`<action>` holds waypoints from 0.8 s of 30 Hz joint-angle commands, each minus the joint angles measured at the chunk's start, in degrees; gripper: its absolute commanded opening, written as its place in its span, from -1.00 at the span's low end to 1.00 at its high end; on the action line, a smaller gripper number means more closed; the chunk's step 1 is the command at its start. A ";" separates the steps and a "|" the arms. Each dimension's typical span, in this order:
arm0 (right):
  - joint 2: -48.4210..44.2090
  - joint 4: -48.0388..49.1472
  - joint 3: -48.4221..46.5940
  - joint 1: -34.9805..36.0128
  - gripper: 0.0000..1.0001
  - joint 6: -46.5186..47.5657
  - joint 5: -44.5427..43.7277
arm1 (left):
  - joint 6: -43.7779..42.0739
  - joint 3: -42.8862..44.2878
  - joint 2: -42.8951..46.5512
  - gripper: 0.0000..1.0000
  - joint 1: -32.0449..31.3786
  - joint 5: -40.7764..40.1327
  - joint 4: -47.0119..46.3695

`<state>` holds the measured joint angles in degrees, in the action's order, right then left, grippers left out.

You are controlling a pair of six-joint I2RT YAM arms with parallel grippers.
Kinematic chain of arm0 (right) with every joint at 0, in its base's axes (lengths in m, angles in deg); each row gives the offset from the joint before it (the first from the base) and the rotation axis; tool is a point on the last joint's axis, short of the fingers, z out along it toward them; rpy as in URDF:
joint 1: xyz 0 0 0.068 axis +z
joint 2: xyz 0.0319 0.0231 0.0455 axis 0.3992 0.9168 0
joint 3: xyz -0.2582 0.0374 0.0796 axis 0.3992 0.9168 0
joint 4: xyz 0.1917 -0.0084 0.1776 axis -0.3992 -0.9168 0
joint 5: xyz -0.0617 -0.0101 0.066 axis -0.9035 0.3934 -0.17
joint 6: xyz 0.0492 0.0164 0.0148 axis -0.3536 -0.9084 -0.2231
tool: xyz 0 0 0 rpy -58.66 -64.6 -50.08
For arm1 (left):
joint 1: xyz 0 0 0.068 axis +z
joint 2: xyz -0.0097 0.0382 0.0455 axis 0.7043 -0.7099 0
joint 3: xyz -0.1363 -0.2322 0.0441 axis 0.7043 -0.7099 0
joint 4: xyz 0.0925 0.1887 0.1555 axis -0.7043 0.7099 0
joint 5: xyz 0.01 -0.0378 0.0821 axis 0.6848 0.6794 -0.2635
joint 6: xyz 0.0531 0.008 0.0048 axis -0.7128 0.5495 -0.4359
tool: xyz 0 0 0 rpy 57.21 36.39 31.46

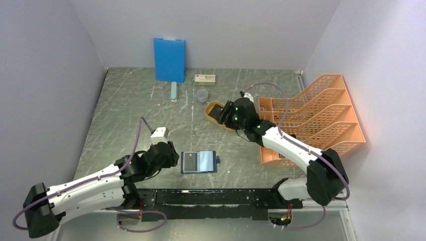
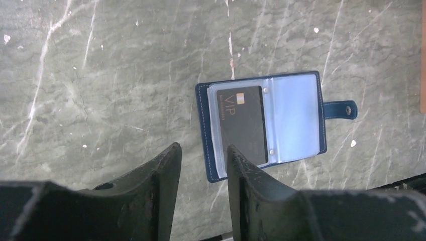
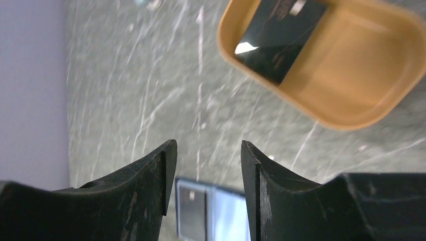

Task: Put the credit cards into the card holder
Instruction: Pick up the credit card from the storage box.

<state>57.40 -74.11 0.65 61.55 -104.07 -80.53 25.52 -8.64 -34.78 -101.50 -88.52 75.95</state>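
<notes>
The card holder (image 1: 199,161) (image 2: 296,115) lies open and flat on the table, its clasp tab to the right. A black credit card (image 2: 241,125) marked VIP sits in its left clear sleeve. My left gripper (image 1: 173,159) (image 2: 201,148) hovers just left of the holder, open, with nothing between its fingers. Another black credit card (image 3: 281,40) lies in the yellow-orange tray (image 1: 208,114) (image 3: 361,75). My right gripper (image 1: 223,114) (image 3: 208,143) hangs above the tray's near side, open and empty. The card holder (image 3: 211,216) shows blurred between its fingers, far below.
An orange file rack (image 1: 311,118) stands at the right, close to the right arm. A bright blue board (image 1: 169,59) leans on the back wall. Near it are a small box (image 1: 205,79), a clear cup (image 1: 202,95) and a pale bar (image 1: 174,91).
</notes>
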 commanded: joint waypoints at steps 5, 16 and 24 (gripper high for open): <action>11.06 7.72 -4.78 -8.04 0.08 -3.18 -4.88 | -0.84 2.50 -1.64 -0.11 0.29 -1.60 1.72; 23.52 12.16 -6.99 -9.97 0.07 -6.87 -3.62 | -0.94 2.68 -5.11 -0.11 0.35 -2.08 0.24; 27.88 15.50 -6.62 -10.98 0.03 -8.77 -1.53 | -0.09 1.88 -5.92 -0.11 0.34 -1.49 -0.65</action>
<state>83.57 -61.92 -5.03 51.10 -111.26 -82.37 25.11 -7.98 -40.87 -101.48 -89.09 76.76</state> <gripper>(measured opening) 0.522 0.443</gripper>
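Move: The credit cards in the storage box lie about 11 cm ahead of the right hand, barely 1 cm to its right and some 13 cm lower. The box's middle is 2 cm nearer than the cards and 3 cm farther right; the clear tub stands 7 cm beyond the cards and 8 cm to their left. The open card holder lies roughly 13 cm back and 8 cm left of this hand. From the left hand the cards are about 23 cm ahead, 19 cm right. Towards the cards in the storage box, touching nothing yet, the right hand swings forward first with a little right, then mostly sinks: about 10 cm forward and 10 cm down in all. Its wrist turns some 15 degrees clockwise and tips further down, with the fingers staying half open. The left hand just settles about 2 cm lower beside the card holder, empty. ##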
